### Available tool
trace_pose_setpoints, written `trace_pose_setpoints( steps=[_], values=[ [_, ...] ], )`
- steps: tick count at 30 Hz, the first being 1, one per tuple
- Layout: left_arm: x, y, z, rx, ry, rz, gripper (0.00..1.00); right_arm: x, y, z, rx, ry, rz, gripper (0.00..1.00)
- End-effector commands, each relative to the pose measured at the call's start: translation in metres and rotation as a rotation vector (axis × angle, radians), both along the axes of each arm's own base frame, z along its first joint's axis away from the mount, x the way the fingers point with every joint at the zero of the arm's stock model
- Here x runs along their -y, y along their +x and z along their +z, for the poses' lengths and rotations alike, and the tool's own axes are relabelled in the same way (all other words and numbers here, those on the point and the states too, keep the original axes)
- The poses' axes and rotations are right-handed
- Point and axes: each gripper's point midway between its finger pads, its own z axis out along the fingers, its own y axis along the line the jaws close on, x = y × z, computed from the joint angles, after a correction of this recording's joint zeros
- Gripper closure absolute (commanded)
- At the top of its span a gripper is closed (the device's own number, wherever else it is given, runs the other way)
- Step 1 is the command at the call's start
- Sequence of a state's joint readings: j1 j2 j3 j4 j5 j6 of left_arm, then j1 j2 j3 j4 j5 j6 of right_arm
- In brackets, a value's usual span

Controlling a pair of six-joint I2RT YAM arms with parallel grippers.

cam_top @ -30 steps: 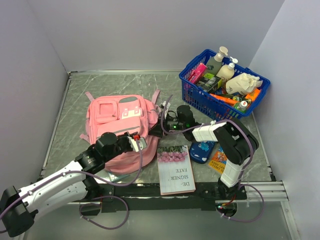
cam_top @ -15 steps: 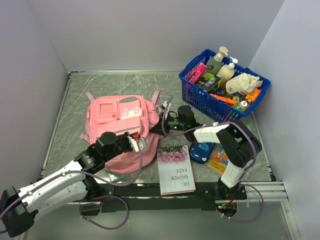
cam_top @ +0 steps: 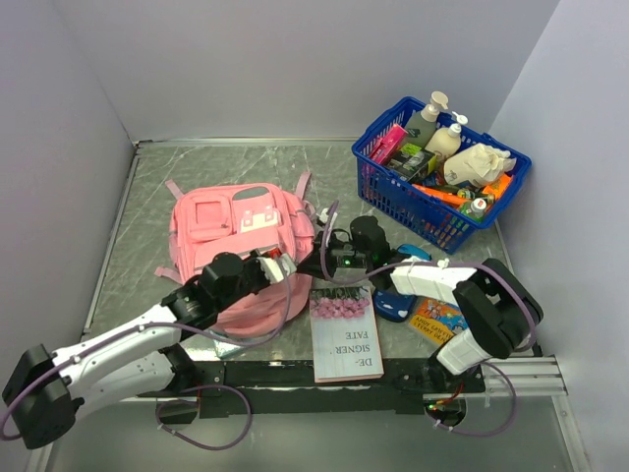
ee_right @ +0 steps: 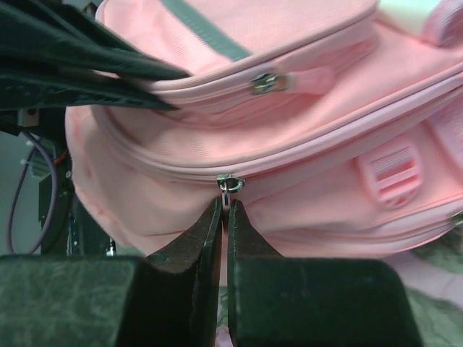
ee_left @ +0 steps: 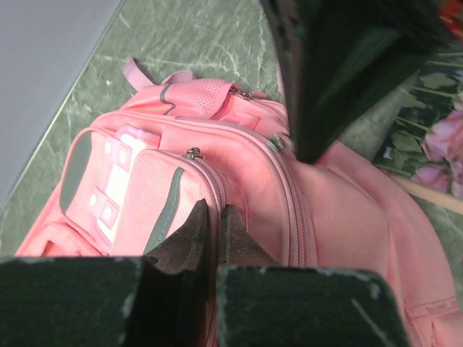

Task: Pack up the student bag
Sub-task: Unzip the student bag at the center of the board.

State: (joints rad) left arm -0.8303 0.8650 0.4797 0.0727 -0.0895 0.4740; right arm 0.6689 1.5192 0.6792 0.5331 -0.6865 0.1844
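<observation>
The pink student bag (cam_top: 221, 221) lies face up left of centre, its lower end lifted between both grippers. My left gripper (cam_top: 279, 264) is shut on a fold of the bag's fabric (ee_left: 246, 188) beside a zip seam. My right gripper (cam_top: 316, 263) meets it from the right. In the right wrist view the right gripper (ee_right: 226, 206) is shut on the metal zipper pull (ee_right: 230, 183) of the bag's long main zip. The left gripper's fingers (ee_right: 79, 69) show dark at the upper left of that view. The zip looks closed along its visible length.
A blue plastic basket (cam_top: 393, 202) full of bottles and packets stands at the back right. A flower-covered book (cam_top: 346, 339) lies near the front edge, with a blue case (cam_top: 397, 297) and a colourful booklet (cam_top: 438, 319) to its right. Walls close in on the left, back and right.
The right gripper has closed on the zipper pull. The right arm has risen and stretched out, the left gripper has moved right, and the bag's near end has shifted with them.
</observation>
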Motion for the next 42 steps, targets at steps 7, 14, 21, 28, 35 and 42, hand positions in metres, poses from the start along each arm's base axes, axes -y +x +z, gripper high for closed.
trace_pose_setpoints(
  steps=[7,14,21,28,35,42],
  values=[
    [0.005,0.046,0.041,-0.086,-0.209,0.281,0.99,-0.003,-0.038,0.016,0.031,-0.033,0.035,1.00],
    [0.027,0.069,0.056,-0.334,-0.311,0.392,0.99,0.001,-0.027,0.032,0.150,-0.048,-0.110,1.00],
    [0.034,0.110,0.041,-0.460,-0.259,0.539,0.99,0.009,-0.019,0.035,0.233,-0.106,-0.178,1.00],
    [0.025,0.149,0.046,-0.483,-0.248,0.625,0.99,-0.010,-0.024,0.041,0.273,-0.139,-0.141,1.00],
    [-0.003,0.176,0.049,-0.460,-0.301,0.706,0.99,-0.032,-0.037,0.044,0.274,-0.153,-0.084,1.00],
    [-0.007,0.215,0.072,-0.442,-0.366,0.735,0.99,-0.062,-0.057,0.037,0.284,-0.200,0.010,1.00]
  ],
)
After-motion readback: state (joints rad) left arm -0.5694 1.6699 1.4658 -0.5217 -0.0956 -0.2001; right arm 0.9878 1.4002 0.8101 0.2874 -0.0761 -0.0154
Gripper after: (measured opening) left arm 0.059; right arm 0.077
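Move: The left hand already pinches the piping of the student bag's front pocket. The bag's middle lies about 3 cm ahead of that hand, 7 cm to its left and 10 cm below. The right hand already holds the main zipper's pull, with the bag's middle level ahead, 11 cm to its left and 7 cm lower. From the right hand, the Designer Fate book lies 16 cm back and 10 cm right, and the blue pencil case 7 cm back and 21 cm right, both some 13 cm down. Forward goes the left hand, some 15 cm, drifting right and then partly back left, its wrist tipping down and turning counter-clockwise about 35 degrees each, still pinching the piping. The right hand keeps the zipper pull pinched, easing back, rising about 4 cm while swinging forward and right, then drawing left with a little back, away from the left hand. ##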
